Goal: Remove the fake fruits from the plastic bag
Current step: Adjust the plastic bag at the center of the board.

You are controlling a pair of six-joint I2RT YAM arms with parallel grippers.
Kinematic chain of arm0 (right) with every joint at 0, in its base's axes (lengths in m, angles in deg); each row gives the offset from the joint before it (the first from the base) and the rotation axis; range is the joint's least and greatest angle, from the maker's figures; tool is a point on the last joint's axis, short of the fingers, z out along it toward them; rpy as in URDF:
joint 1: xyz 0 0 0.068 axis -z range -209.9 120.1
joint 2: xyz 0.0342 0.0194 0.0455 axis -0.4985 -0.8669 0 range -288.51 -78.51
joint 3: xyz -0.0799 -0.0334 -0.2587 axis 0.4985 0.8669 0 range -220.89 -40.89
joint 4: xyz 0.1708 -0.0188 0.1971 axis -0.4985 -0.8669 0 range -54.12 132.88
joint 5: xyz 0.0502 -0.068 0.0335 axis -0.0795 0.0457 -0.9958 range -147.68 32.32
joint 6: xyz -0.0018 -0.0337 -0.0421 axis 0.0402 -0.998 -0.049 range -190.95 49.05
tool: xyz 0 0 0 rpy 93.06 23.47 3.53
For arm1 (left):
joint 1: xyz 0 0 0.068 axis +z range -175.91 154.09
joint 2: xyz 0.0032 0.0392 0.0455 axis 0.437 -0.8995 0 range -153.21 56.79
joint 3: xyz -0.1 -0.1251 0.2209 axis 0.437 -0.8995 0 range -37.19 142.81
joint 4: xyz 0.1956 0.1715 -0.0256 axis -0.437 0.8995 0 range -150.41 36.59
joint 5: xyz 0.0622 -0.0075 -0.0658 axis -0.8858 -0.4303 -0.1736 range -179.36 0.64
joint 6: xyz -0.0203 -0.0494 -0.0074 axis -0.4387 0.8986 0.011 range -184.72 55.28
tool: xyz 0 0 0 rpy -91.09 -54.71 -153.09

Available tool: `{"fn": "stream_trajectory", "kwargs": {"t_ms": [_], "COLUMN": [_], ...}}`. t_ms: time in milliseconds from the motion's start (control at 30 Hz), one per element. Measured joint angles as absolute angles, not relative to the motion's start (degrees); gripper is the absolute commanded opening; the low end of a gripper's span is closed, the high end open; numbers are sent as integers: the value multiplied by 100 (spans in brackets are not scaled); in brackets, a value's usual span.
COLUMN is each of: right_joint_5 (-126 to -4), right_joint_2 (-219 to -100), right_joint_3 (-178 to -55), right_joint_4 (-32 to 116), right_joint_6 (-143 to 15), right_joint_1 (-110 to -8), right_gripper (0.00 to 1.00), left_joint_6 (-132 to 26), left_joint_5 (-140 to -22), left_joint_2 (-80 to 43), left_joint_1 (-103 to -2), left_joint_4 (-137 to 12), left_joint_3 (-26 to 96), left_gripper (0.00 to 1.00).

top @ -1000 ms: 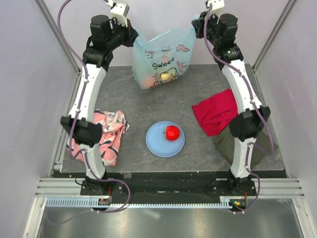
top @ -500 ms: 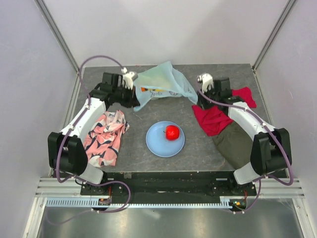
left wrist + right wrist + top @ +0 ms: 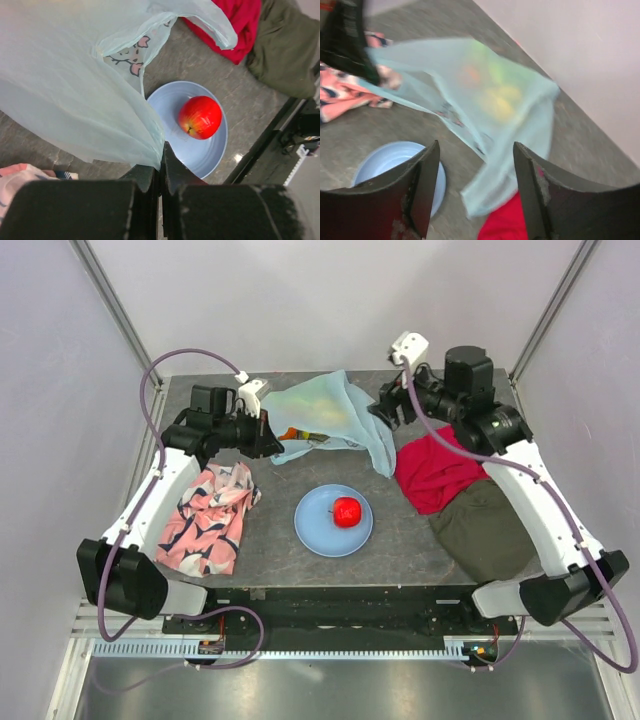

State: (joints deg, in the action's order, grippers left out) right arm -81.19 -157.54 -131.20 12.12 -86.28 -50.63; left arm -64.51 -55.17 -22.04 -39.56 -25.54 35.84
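The pale-blue plastic bag [image 3: 330, 420] lies slumped at the back of the table. My left gripper [image 3: 265, 435] is shut on its left edge, and the film [image 3: 65, 85] comes out of the closed jaws [image 3: 161, 155]. Blurred yellow, orange and green fruits [image 3: 502, 100] show through the bag [image 3: 530, 125]. My right gripper [image 3: 385, 410] hovers open at the bag's right side, nothing between its fingers [image 3: 476, 165]. A red apple [image 3: 347, 508] [image 3: 200, 117] sits on the light-blue plate [image 3: 315, 530].
A pink patterned cloth [image 3: 210, 515] lies at the left. A red cloth [image 3: 435, 470] and an olive cloth [image 3: 485, 530] lie at the right, under the right arm. The plate [image 3: 210, 155] [image 3: 390, 155] is in front of the bag.
Both arms brought the bag down from high up onto the table. The right gripper opened and let go of the bag's right side, which has dropped; the left still holds its edge.
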Motion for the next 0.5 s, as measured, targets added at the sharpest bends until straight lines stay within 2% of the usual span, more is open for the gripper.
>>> {"fn": "stream_trajectory", "kwargs": {"t_ms": [67,200,500], "right_joint_5": [-8185,-8340,-8272], "right_joint_2": [-15734,-16235,-18221], "right_joint_3": [-13187,-13157,-13113], "right_joint_4": [1358,1557,1905], "right_joint_6": [-8683,-8619,-8025], "right_joint_1": [-5522,-6054,-6108], "right_gripper": [53,43,27], "left_joint_6": [-6359,-6226,-6077], "left_joint_5": [-5405,-5361,-5383], "left_joint_2": [-2219,-2381,-2521], "left_joint_1": [-3956,-3967,-3967], "left_joint_4": [-2554,-2536,-2517], "left_joint_3": [3648,3650,3648], "left_gripper": [1,2,2]}}
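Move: The middle of the plastic bag's mouth lies about 12 cm to the right hand's left, 5 cm ahead and nearly 30 cm below. An orange fruit shows in the mouth some 20 cm left, 7 cm ahead of that hand; the apple on the plate is about 13 cm back and 6 cm left, the red cloth roughly 17 cm right and 2 cm back. From the left hand the mouth's middle is some 11 cm right, 8 cm ahead, 17 cm below. Leftward first, almost level, then steeply down: the empty right hand swings about 11 cm left and drops some 17 cm to come in over the plastic bag's mouth, drifting forward late. Its fingers tip down about 20 degrees, turn slightly counter-clockwise and draw from wide to about a third open. The left hand keeps the bag's rim corner pinched nearly in place, easing down a centimetre or so. ##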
